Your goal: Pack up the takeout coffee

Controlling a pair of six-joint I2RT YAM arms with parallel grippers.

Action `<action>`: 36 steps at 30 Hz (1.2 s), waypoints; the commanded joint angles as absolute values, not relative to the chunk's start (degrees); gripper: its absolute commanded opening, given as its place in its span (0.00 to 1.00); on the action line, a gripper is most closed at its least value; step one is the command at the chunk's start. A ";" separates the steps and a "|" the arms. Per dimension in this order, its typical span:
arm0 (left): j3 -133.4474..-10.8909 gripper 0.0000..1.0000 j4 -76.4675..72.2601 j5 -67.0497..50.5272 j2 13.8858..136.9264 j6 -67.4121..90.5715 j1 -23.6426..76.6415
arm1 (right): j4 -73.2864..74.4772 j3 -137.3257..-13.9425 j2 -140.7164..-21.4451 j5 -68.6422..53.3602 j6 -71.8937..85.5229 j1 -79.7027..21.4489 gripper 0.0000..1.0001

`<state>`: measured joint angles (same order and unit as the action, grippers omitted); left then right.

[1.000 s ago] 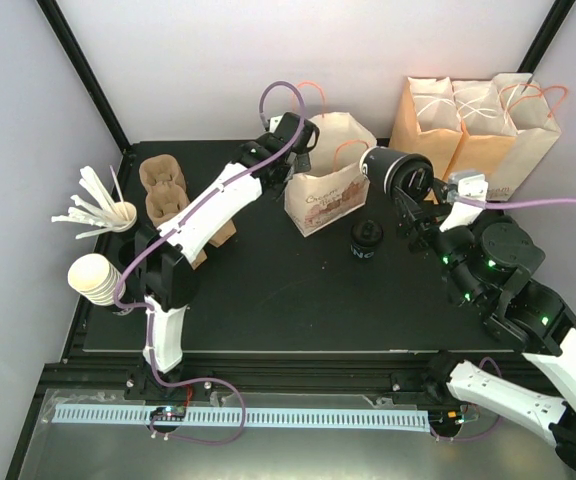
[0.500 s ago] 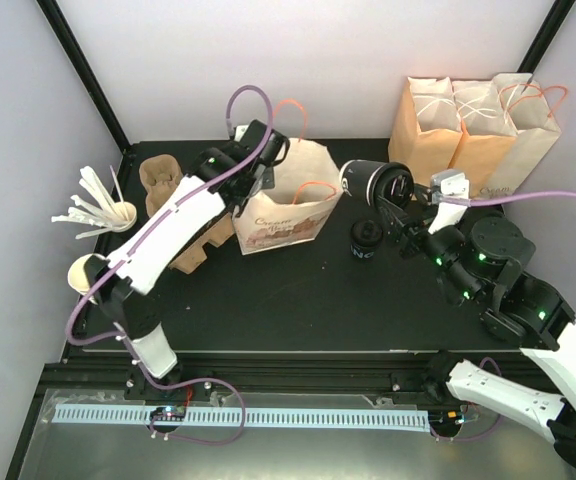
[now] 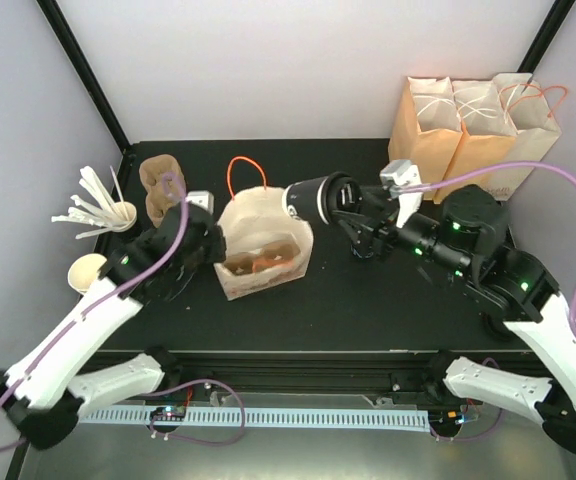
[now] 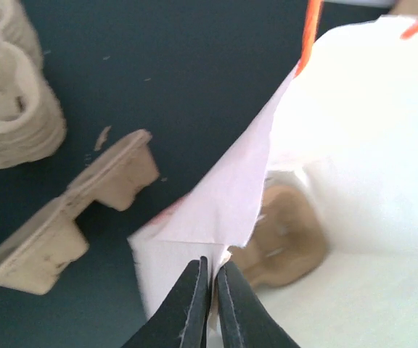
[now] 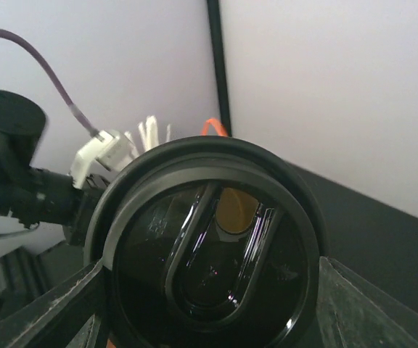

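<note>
The takeout coffee (image 3: 313, 198), a black cup with a black lid, lies sideways in the air with my right gripper (image 3: 340, 206) shut on it, just over the right rim of a white paper bag (image 3: 268, 232). In the right wrist view its lid (image 5: 209, 261) fills the frame between my fingers (image 5: 365, 301). The bag stands open mid-table with orange handles and holds a brown cup carrier (image 3: 260, 263). My left gripper (image 3: 214, 252) is shut on the bag's left edge; in the left wrist view the jaws (image 4: 212, 272) pinch the paper rim (image 4: 231, 203) with the carrier (image 4: 289, 232) inside.
Three tan paper bags (image 3: 473, 125) stand at the back right. A stack of cup carriers (image 3: 161, 180) lies at the back left, with loose carriers (image 4: 115, 170) on the mat. A cup of white stirrers (image 3: 118, 212) and a stack of white cups (image 3: 90, 272) sit at the left edge.
My left gripper has dragged the white bag left and toward the front. My right gripper has carried the coffee cup left, to the bag's right rim.
</note>
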<state>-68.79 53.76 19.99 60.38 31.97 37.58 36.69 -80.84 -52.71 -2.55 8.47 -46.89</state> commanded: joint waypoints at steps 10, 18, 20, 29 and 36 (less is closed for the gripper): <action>-54.11 0.19 40.59 7.08 41.75 29.16 37.83 | 41.40 -86.33 -63.19 -19.32 6.55 -48.68 0.49; -55.56 0.18 41.80 6.70 42.98 28.02 37.83 | 41.38 -80.19 -65.61 -7.35 5.56 -53.01 0.49; -55.63 0.18 41.88 6.28 42.98 27.64 37.82 | 42.34 -79.96 -66.68 -3.17 5.18 -54.58 0.48; -57.24 0.20 43.85 5.63 42.66 25.66 37.80 | 47.91 -81.91 -72.04 4.22 3.33 -59.54 0.48; -59.15 0.33 44.32 4.47 41.64 22.61 37.80 | 51.18 -82.61 -73.94 6.79 2.35 -61.80 0.48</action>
<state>-55.48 43.38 5.89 42.50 25.43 37.60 48.95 -80.58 -73.30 3.25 3.57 -60.58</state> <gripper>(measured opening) 0.295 0.731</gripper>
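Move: The right hand already holds the lidded coffee cup. From that hand the paper bag's mouth is about 13 cm left, 5 cm ahead and 20 cm lower, with a carrier at the bag's bottom some 14 cm left, 10 cm ahead and 39 cm down. A second coffee cup stands about 12 cm ahead, 8 cm right, 38 cm below. The left hand already pinches the bag's left rim: the mouth's middle is about 10 cm right, 3 cm ahead, a little lower; a loose carrier is 8 cm ahead, 1 cm left, 25 cm down. Keeping its grip on the lidded coffee cup, the right hand swings left towards the bag's mouth and then mainly sinks, some 16 cm down and 9 cm left in all, tipping its fingers down by about 30 degrees so that the cup's base leads into the mouth from the right. The left hand first tugs the bag's left rim about 4 cm back towards the robot while turning a little clockwise, then holds nearly still and at the end spreads its fingers with the rim between them. ##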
